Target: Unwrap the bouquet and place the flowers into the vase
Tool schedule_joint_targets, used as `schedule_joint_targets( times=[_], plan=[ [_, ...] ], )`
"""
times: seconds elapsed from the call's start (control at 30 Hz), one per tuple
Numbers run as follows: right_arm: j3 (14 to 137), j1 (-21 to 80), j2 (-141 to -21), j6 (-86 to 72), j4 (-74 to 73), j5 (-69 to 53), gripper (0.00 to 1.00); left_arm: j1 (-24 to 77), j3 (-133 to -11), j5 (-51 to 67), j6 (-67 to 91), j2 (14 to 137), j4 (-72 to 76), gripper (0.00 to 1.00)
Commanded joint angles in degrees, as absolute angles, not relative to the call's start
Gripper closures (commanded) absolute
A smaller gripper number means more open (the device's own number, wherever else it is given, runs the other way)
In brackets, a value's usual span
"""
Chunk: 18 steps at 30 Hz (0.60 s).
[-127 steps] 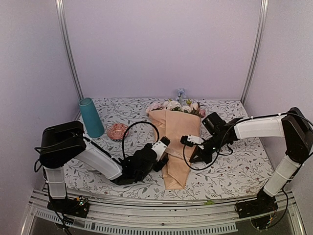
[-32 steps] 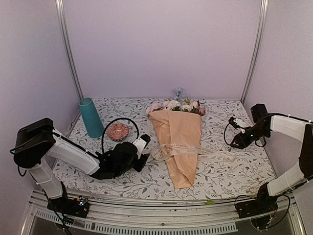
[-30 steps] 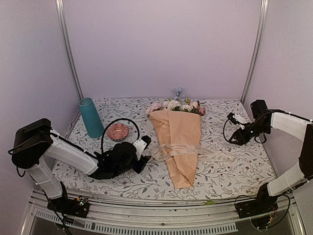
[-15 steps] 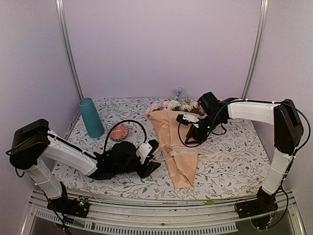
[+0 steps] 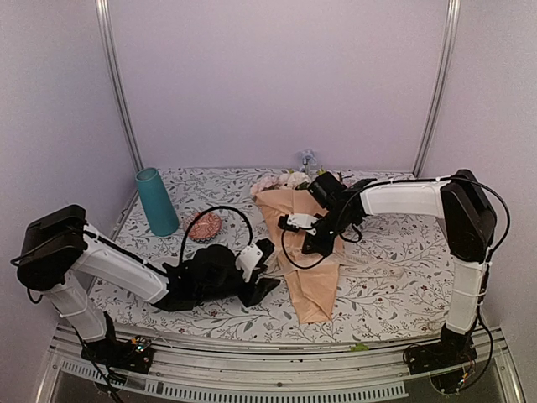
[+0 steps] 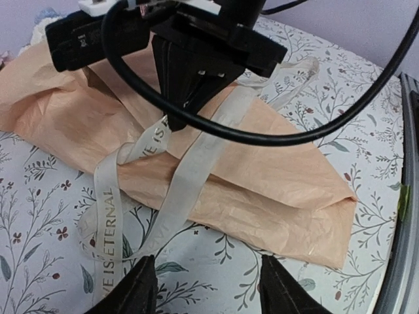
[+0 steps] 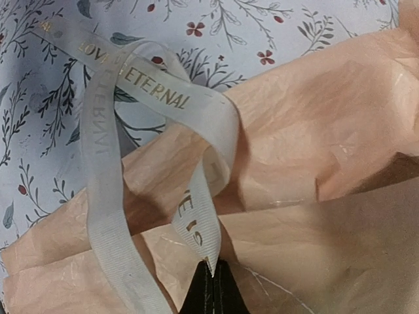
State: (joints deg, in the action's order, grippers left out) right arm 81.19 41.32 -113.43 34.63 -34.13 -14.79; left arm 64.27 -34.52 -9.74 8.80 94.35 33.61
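The bouquet [image 5: 310, 260] lies on the table in its peach paper cone, narrow end towards me, and the flowers [image 5: 285, 180] show at its far end. A loosened cream ribbon [image 7: 101, 176] printed with gold letters loops over the paper [image 7: 327, 131]. My right gripper [image 7: 211, 288] is shut on the ribbon's end, above the middle of the bouquet [image 5: 312, 248]. My left gripper [image 6: 206, 288] is open just left of the cone's narrow end [image 5: 270, 267], low over the cloth, with nothing between its fingers. The ribbon's loop [image 6: 108, 196] lies just ahead of it. The teal vase [image 5: 156, 201] stands upright at the far left.
A small red patterned dish [image 5: 202, 225] sits beside the vase. Black cables loop from both wrists, one over the bouquet [image 5: 294, 256]. A metal rail [image 5: 268, 348] runs along the near table edge. Purple walls close in the sides and back.
My right arm has swung in from the far right to the bouquet's middle and shut on the ribbon end. My left gripper has moved right towards the cone's narrow end and opened wider.
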Motion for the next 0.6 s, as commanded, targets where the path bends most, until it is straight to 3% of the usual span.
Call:
schedule_joint_targets(
  times=[0.0, 0.17, 0.5, 0.53, 0.57],
  plan=[
    [81.4, 37.5, -105.4, 31.8, -32.0, -11.7, 1.00, 65.0, -39.7, -9.6, 6.5, 97.7, 35.0, 0.46],
    [78.1, 28.2, -92.8, 30.3, -34.3, -13.7, 1.00, 64.8, -50.4, -7.1, 2.2, 103.4, 30.7, 0.47],
    [55.8, -4.9, -79.0, 25.1, -29.6, -19.8, 1.00, 64.6, -75.9, -4.0, -4.0, 118.3, 10.1, 0.42],
    [54.8, -7.7, -79.4, 23.8, -29.5, -19.9, 0.97, 64.7, -77.9, -4.3, -4.4, 119.1, 8.0, 0.42],
    [54.3, -10.2, -79.9, 22.7, -29.7, -20.9, 0.80, 64.8, -79.8, -4.3, -4.7, 119.8, 6.1, 0.43]
  ],
)
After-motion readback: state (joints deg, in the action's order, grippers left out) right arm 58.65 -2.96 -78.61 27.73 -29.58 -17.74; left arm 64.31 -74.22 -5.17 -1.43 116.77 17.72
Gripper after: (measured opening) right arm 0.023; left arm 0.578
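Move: The ribbon is already pinched in the right hand's shut fingers over the middle of the wrap; open table to the right of the wrap centres about 26 cm right of that hand and 2 ahead, with the flower heads some 25 cm ahead of it. From the open left hand, the ribbon strands across the wrap lie roughly 12 cm right, 7 ahead and 5 below, and the flowers about 8 cm right and 34 ahead. The ribbon, still pinched, is pulled up off the wrap and away to the right: the right hand climbs forward first, then sweeps about 30 cm right over the bare table, dipping near the end and turning about 50 degrees clockwise. The left hand, fingers staying half open, reaches some 14 cm right and 5 forward over the wrap towards the strands still lying there. ##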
